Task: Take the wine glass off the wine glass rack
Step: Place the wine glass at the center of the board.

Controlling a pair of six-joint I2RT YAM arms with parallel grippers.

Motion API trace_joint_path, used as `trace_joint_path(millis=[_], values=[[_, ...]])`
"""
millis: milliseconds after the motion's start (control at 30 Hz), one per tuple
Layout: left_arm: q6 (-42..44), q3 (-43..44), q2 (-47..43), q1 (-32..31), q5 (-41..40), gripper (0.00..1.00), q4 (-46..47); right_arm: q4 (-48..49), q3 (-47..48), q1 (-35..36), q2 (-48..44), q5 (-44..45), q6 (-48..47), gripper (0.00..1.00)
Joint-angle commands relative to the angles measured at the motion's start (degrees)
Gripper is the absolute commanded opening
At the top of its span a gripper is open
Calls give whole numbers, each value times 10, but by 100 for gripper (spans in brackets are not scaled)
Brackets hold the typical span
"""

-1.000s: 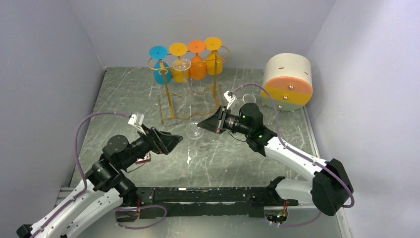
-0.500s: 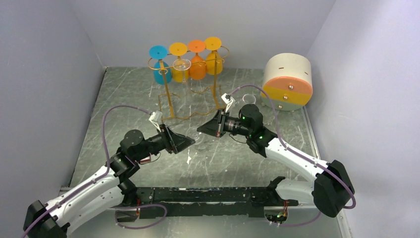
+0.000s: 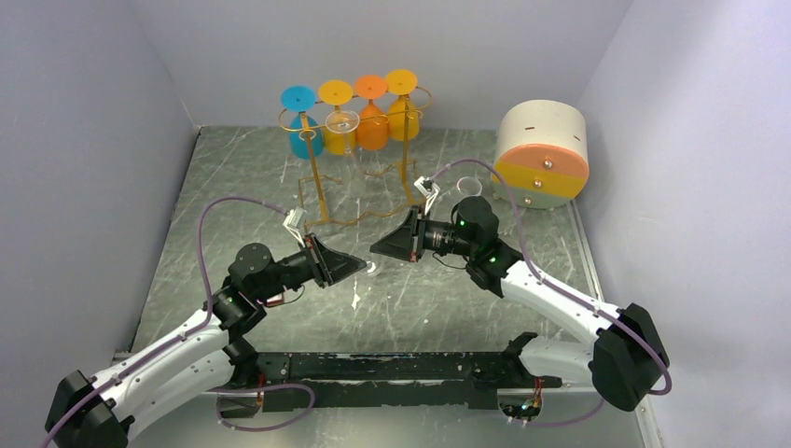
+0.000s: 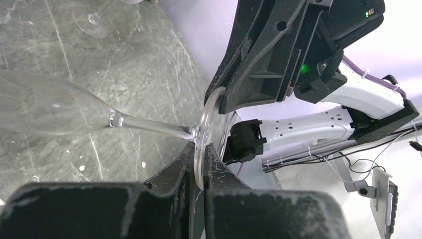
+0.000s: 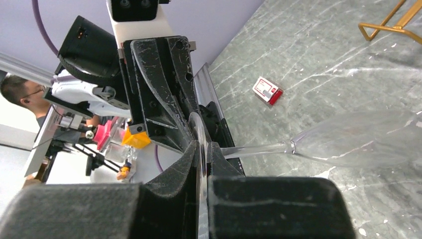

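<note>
A clear wine glass hangs upside down above the table, off the gold wire wine glass rack. Both grippers hold its round foot edge-on from opposite sides. My left gripper is shut on the foot's left rim, and the stem runs down to the bowl. My right gripper is shut on the other rim, with the bowl below. In the top view the left gripper and right gripper meet tip to tip in front of the rack.
Blue, yellow and orange glasses plus a clear one hang on the rack. A round white drum with orange and yellow bands stands at the back right. A small red card lies on the table. Grey walls close in left, back and right.
My left arm moved right up to the glass, and its jaws went from open to shut on the foot. The right gripper kept its hold and barely shifted.
</note>
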Motion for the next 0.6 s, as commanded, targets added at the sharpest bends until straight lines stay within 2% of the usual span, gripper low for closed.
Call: trace_joint_path(millis=[0,67,200,300,467,567], values=[[36,29,-5,-1,18,7,-8,20,4,6,-18,-31,-7,0],[48,28,-12,-1,16,7,-11,22,3,6,-20,-41,-11,3],[79,37,-24,-1,19,7,-37,-38,20,6,-30,-19,-44,28],[116,53,-24,-1,26,7,-77,-102,39,5,-47,50,-70,41],[182,46,-53,-1,38,7,-98,-163,31,5,-84,197,-91,46],[216,17,-87,-1,61,7,-76,-187,8,4,-111,293,-95,52]])
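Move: Between the two grippers hangs the wine glass, bowl down, its foot already pinched by both. Its middle lies about 3 cm right of the left hand and 10 cm below; from the right hand it is about 3 cm back, 1 cm left and 10 cm below. From the left hand, the rack stands some 21 cm ahead; the matchbox is about 21 cm left and 2 cm back; the standing glass is about 15 cm ahead and 20 cm right. Handing the wine glass over: the left fingers keep their pinch on the foot while the right fingers open to about half and come free of it. After a slight drift back, the right hand withdraws some 3 cm forward and 3 cm to its right, rising a little and turning clockwise. The left hand eases about 1 cm back and left, rolling roughly 15 degrees about its own fingers. ##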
